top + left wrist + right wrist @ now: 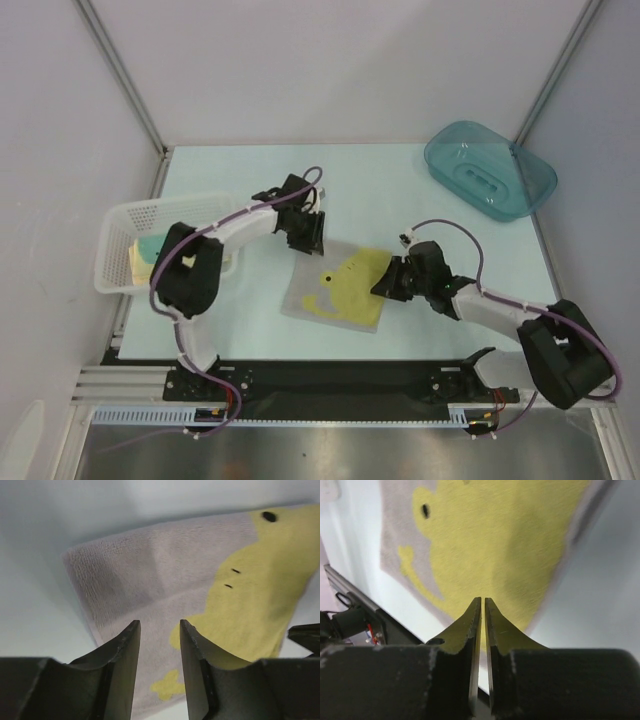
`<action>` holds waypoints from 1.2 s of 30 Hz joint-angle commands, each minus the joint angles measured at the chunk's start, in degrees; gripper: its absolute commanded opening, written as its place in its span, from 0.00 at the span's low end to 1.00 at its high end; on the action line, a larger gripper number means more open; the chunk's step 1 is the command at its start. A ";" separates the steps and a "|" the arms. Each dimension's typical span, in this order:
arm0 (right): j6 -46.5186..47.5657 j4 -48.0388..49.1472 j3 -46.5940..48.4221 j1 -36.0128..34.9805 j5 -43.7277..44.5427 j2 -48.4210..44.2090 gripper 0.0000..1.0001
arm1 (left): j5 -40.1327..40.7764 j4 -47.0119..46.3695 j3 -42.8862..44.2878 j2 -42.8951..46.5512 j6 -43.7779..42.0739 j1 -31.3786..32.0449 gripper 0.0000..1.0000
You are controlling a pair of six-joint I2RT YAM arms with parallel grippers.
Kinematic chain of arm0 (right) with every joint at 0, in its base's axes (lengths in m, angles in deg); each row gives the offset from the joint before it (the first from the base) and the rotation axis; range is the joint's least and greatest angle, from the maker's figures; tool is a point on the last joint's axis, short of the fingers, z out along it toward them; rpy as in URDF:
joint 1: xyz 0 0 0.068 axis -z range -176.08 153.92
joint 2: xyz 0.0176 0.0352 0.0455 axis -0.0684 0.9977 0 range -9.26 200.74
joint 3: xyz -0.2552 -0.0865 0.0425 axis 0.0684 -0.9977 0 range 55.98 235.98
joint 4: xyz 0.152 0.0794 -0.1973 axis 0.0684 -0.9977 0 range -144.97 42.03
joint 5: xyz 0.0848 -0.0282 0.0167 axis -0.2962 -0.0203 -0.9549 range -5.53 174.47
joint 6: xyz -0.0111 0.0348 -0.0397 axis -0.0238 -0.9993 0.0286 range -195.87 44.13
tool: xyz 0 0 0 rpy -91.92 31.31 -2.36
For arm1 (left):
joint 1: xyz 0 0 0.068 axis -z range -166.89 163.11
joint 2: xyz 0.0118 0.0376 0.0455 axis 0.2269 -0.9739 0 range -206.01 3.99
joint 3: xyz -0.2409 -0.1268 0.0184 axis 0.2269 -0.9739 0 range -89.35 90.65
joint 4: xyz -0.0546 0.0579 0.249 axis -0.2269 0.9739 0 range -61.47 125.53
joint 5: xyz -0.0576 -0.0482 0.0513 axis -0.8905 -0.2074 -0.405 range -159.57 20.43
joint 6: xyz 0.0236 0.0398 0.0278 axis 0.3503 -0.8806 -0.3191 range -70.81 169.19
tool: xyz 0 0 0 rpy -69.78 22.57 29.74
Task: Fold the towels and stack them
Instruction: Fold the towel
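A beige-grey towel [335,290] with yellow patches lies flat in the middle of the table. Its grey pile and yellow shape fill the left wrist view [165,565] and the right wrist view [510,540]. My left gripper [308,240] hovers over the towel's far left corner, jaws open and empty [160,625]. My right gripper [383,285] is at the towel's right edge. Its jaws [483,600] are almost together, with only a thin slit and nothing between them. More towels [145,255], pale yellow and teal, lie in the basket at the left.
A white mesh basket [115,225] stands at the left edge of the table, beside the left arm. A teal translucent tub [490,170] sits at the far right corner. A black rail runs along the near edge.
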 commanded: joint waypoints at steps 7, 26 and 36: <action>7.83 7.40 -0.36 9.44 -6.44 7.41 0.11 | 4.19 0.99 6.54 -10.25 -3.32 -0.84 0.42; 10.03 6.16 13.09 18.14 -8.47 20.77 0.11 | 3.24 1.17 6.98 -12.28 -2.00 -2.25 0.43; 15.57 3.36 19.24 19.90 -5.04 28.07 0.12 | 3.59 3.28 8.74 -12.98 -1.91 -3.13 0.46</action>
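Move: The left hand hovers some 6 cm above the towel, whose far left corner lies about 6 cm ahead and 5 cm left; the near left corner is 18 cm back and 9 cm left, and the white basket 37 cm left, 3 cm ahead. From the right hand, the towel's far right corner is about 14 cm ahead, 5 cm right and 5 cm down, the near right corner 12 cm back with no sideways offset, and the blue bin 40 cm ahead, 30 cm right. Drop the left gripper about 5 cm onto the towel just inside its far left corner, easing slightly forward, and hold it there with the fingers part open. Bring the nearly shut right gripper about 12 cm forward and half as far right along the towel's right edge, dipping, hopping up, then sinking so its tips come down at the far right corner. ##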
